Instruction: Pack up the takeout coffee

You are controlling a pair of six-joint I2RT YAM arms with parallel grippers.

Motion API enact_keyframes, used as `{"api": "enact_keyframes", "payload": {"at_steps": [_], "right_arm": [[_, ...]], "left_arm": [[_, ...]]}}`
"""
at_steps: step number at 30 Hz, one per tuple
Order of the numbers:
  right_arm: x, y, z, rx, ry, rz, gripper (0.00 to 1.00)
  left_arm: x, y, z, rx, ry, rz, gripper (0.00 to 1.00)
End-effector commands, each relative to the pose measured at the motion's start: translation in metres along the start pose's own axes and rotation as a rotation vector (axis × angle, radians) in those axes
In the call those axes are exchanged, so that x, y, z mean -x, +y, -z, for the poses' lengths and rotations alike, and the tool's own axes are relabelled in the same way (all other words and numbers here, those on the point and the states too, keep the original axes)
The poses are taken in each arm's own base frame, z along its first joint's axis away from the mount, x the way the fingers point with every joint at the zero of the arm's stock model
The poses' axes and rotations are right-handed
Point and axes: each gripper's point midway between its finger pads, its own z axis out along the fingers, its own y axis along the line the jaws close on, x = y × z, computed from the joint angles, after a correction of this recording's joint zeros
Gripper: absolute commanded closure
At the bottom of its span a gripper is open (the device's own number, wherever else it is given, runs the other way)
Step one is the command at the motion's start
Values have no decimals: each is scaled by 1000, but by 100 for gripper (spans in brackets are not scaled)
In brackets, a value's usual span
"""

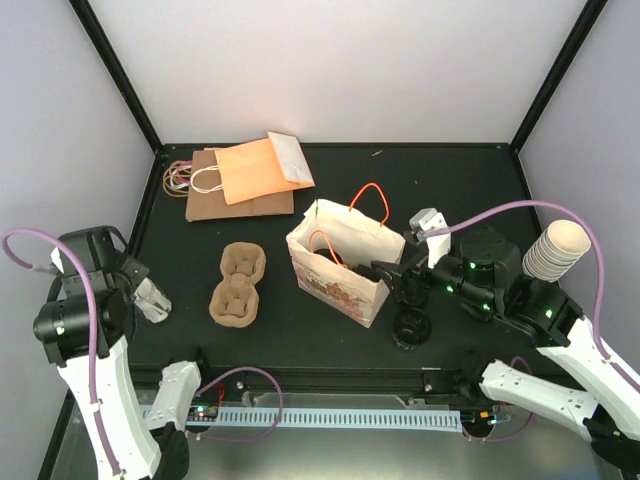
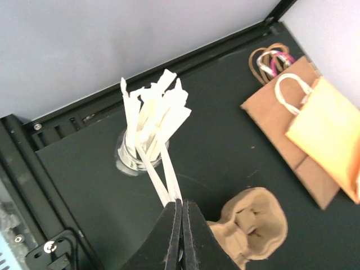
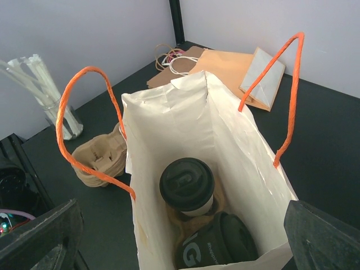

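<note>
The takeout coffee (image 3: 187,187), a pale cup under a black lid, stands inside the white paper bag (image 3: 174,124) with orange handles, in a tan carrier. A dark lidded cup (image 3: 225,247) sits next to it. My right gripper (image 3: 180,247) hangs open over the bag's near end, one finger on each side, touching nothing. In the top view the bag (image 1: 330,285) stands mid-table with the right gripper (image 1: 395,275) at its right edge. My left gripper (image 2: 183,205) is shut on two white straws (image 2: 163,180) that lean out of a glass jar (image 2: 130,157) at the far left (image 1: 150,297).
A tan pulp cup carrier (image 1: 237,283) lies left of the bag. Flat brown and orange paper bags (image 1: 245,178) lie at the back. A stack of black lids (image 1: 410,328) sits right of the bag, and a stack of cream cups (image 1: 555,250) stands at the far right.
</note>
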Motion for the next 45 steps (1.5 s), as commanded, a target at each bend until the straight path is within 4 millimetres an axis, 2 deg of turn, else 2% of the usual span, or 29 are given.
{"api": "enact_keyframes", "payload": {"at_steps": [1,8,13,17,22,26,32,34,40,45], "right_arm": [[5,1,3,3,-12,3,0],[6,0,2,-5,-5,7,0],[6,0,0,-3,2,6,0],[7,-1,1,-13,0,9,0],[8,-1,2,-13,-3,10,0],[10,-2,3,-16,-2,10,0],[17,-9,8,-63,-15,0,0],[23,-11,14,-80,-35,-2,0],[42,-13,28,-105,-67,16,0],[66,-4,39,-68,-109,59,0]], "left_arm": [[3,-11,26,-114,-7,10,98],[21,-27,78,-297,-94,55,99],[27,-30,109,-399,-140,87,98],[30,-30,122,-436,-167,93,98],[26,-35,125,-473,-141,98,98],[17,-61,128,-581,-60,26,98],[-12,-126,159,-1005,114,-105,98],[-13,-142,168,-1129,143,-113,98],[-3,-165,193,-1351,144,-74,98],[7,-178,204,-1423,152,-83,99]]}}
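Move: The left hand already pinches straws whose ends are still among the bunch in the glass, some 7 cm ahead, 3 cm left and 26 cm below. The paper bag is about 15 cm ahead of this hand, 40 cm right and 23 cm down; the cup carrier is 14 cm ahead, 15 cm right and 30 cm down. From the open right hand, the bag lies 11 cm ahead, 9 cm left and 25 cm below. Left hand lifts its pinched straws some 16 cm, then swings right towards the bag; right hand rises 5 cm. ##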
